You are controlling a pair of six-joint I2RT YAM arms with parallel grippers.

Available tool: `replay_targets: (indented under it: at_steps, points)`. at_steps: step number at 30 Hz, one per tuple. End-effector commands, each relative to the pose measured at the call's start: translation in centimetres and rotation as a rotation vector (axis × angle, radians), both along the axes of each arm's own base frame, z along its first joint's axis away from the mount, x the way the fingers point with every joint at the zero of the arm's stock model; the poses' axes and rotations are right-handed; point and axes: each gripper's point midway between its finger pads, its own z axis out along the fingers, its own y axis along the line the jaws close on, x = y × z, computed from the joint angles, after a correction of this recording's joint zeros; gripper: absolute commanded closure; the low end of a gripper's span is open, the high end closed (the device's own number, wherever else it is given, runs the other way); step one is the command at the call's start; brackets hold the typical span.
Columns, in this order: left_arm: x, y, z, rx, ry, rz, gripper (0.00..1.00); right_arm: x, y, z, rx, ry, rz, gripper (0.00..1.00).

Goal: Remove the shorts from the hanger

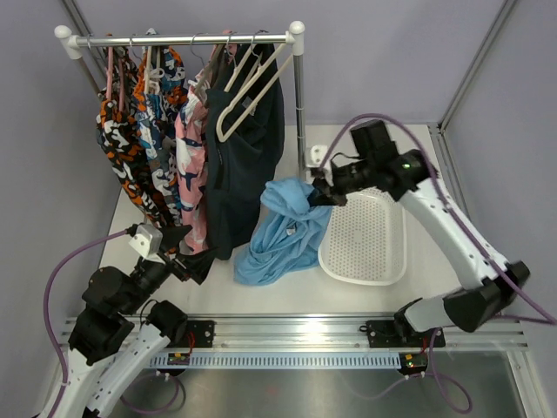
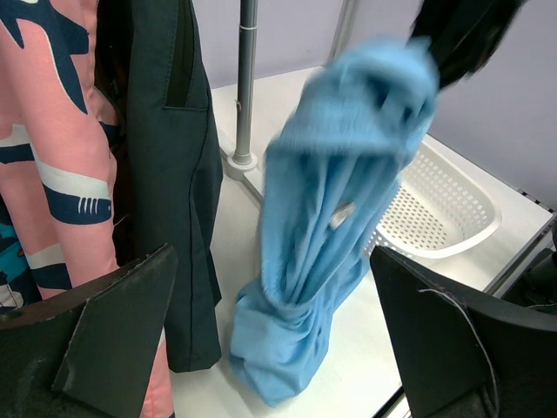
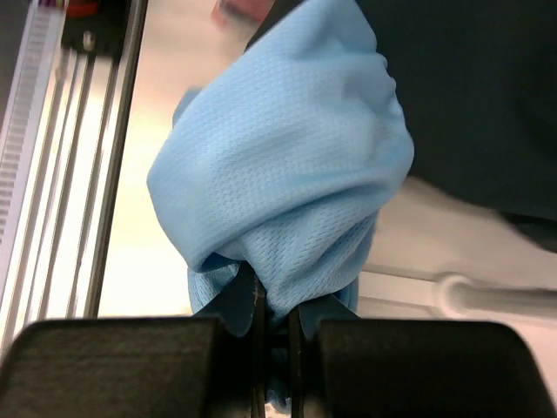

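Observation:
The light sky-blue shorts are off the rail, their upper end pinched in my right gripper, which is shut on the cloth; their lower end rests bunched on the table. The dark navy shorts hang from a white hanger on the rail; they also show in the left wrist view. My left gripper is open near the hem of the hanging clothes, nothing between its fingers.
A white perforated basket lies to the right of the blue shorts. Pink patterned and orange-black-white patterned garments hang on the rail. The rack's upright pole stands just behind the blue cloth.

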Motion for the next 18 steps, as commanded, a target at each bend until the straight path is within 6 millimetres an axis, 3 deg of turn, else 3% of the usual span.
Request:
replay_targets:
  at_steps: [1,2,4,5,6,8,11,18]
  points:
    - [-0.1,-0.1,1.1,-0.031,-0.044,-0.006,0.01,-2.2,-1.8,8.0,0.204,0.015,-0.029,1.00]
    - [-0.1,0.0,1.1,-0.032,-0.045,-0.005,0.01,-1.9,-2.4,10.4,0.256,-0.052,-0.057,1.00]
    - [-0.1,0.0,1.1,-0.033,-0.044,-0.005,0.01,-0.4,-4.3,12.7,0.300,-0.079,-0.182,1.00]
    - [-0.1,-0.1,1.2,-0.034,-0.046,-0.006,0.01,-0.2,-5.0,15.3,0.352,-0.146,-0.208,1.00]
    - [-0.1,-0.1,1.1,-0.033,-0.044,-0.005,0.01,0.4,-6.2,16.7,0.381,-0.138,-0.276,1.00]
    - [-0.1,0.0,1.2,-0.035,-0.047,-0.005,0.01,-0.1,-7.2,20.5,0.441,-0.213,-0.306,1.00]
    - [-0.1,0.0,1.1,-0.034,-0.046,-0.005,0.01,-0.5,-8.2,24.7,0.500,-0.271,-0.363,1.00]
    - [-0.3,0.2,1.3,-0.041,-0.053,-0.002,0.01,0.6,-11.5,31.1,0.610,-0.410,-0.564,1.00]
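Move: Some 16 cm to the right of the right hand, 3 cm farther out and about 24 cm below lies the white basket; the shut fingers already hold the blue shorts. The rack's post stands about 16 cm ahead and 2 cm left, and the dark garment hangs roughly 18 cm left and 8 cm ahead. From the left hand the basket is about 46 cm right, 14 cm ahead and 27 cm below. Hoisting the pinched blue shorts, the right hand rises about 26 cm while swinging some 10 cm to the right, away from the dark garment and to above the basket's left side. On the way the wrist turns clockwise and tips up, so the fingers go from pointing left and down to nearly level, left and forward, their grip kept shut. ##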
